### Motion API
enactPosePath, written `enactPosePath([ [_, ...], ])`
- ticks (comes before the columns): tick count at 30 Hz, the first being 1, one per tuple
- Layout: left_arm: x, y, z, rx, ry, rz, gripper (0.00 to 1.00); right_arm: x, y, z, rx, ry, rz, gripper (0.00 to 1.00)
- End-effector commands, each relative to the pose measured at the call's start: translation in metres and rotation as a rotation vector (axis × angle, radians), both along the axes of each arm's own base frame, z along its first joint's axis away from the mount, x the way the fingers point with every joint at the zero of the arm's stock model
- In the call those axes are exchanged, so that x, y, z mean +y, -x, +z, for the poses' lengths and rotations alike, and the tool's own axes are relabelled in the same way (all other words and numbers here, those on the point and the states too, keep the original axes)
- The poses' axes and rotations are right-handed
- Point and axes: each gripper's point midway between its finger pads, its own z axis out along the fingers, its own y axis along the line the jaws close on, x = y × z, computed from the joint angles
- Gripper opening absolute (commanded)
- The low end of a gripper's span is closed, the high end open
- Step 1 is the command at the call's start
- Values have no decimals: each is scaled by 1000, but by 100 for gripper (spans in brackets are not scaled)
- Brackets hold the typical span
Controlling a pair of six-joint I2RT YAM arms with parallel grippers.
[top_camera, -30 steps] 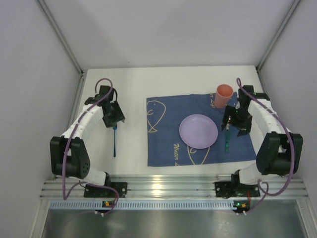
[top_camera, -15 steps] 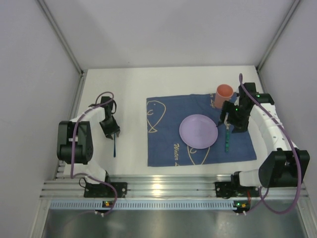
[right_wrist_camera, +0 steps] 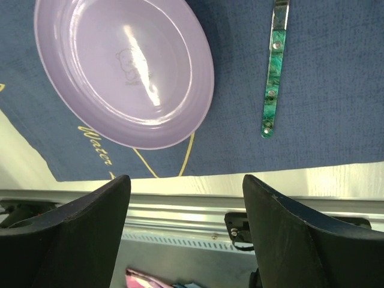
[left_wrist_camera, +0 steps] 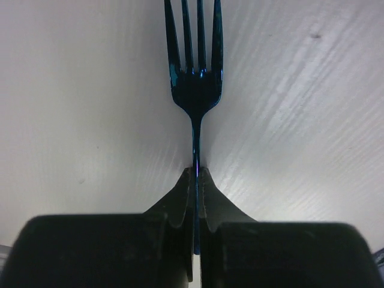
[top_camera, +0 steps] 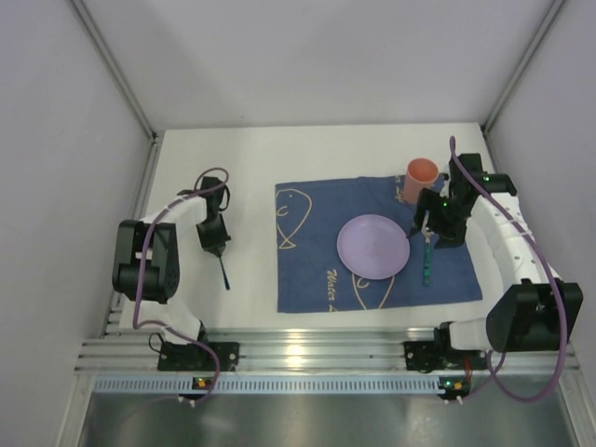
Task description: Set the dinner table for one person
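Note:
The blue fork [left_wrist_camera: 195,90] lies on the white dinner table [top_camera: 242,158], left of the cloth, tines pointing away in the left wrist view. My left gripper [left_wrist_camera: 196,172] is shut on the fork's thin handle; from above, the left gripper [top_camera: 217,246] sits over the upper end of the fork [top_camera: 224,275]. My right gripper [right_wrist_camera: 186,178] hangs open and empty above the cloth's right side, the right gripper [top_camera: 430,222] to the right of the plate. Below it lie the lilac plate [right_wrist_camera: 123,69] and a green-handled knife [right_wrist_camera: 273,78].
A blue fish-print cloth [top_camera: 307,270] carries the plate [top_camera: 372,245], the knife [top_camera: 426,265] and a salmon cup [top_camera: 421,179] at its far right corner. An aluminium rail [top_camera: 317,352] runs along the near edge. Grey walls enclose the table on three sides.
My left gripper has closed on the fork's handle, and the fork has swung slightly, its near end now more to the right. The right arm rose a little, then held still.

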Motion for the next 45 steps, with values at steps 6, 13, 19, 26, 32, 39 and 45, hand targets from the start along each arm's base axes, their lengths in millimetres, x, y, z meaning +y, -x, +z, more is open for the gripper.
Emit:
enactPosePath([
  [6,-103,-57,88,-303,79,-166,0,19,-20,42,-162,-79,12,78],
  [13,-207,-46,67,-246,273,-230,0,22,-5,31,-149,-88,18,82],
  [19,-257,-36,32,-149,372,-239,0,21,7,27,-150,-85,20,82],
  [26,-273,-43,17,-138,318,-297,12,19,17,27,-160,-78,20,83],
  [32,-270,-42,28,-167,288,-338,41,20,20,29,-180,-87,26,85],
  [39,-239,-48,88,-301,179,-358,52,39,2,84,-436,-197,100,100],
  [45,-208,-52,166,-660,177,-364,50,30,-4,129,-709,-159,65,100],
])
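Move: The left hand already grips the fork by its handle, just above the table. Its place on the blue mat, left of the plate, is about 27 cm to the right and 3 cm farther out, roughly at the hand's height. The plate's middle lies some 45 cm right and 1 cm ahead of the left hand; the yellow fish drawing is 22 cm right and 9 cm ahead. From the right hand, the fork's place is about 33 cm left, 6 cm ahead and 14 cm below. Carry the pinched fork right in a low arc with the left gripper, about 27 cm, cresting some 8 cm up and turning about 20 degrees clockwise. Lower it onto the mat left of the plate, open the fingers to let go, then rise about 9 cm, drifting left. Meanwhile lift the empty right gripper some 8 cm, tilting its fingers outward and opening wider. ##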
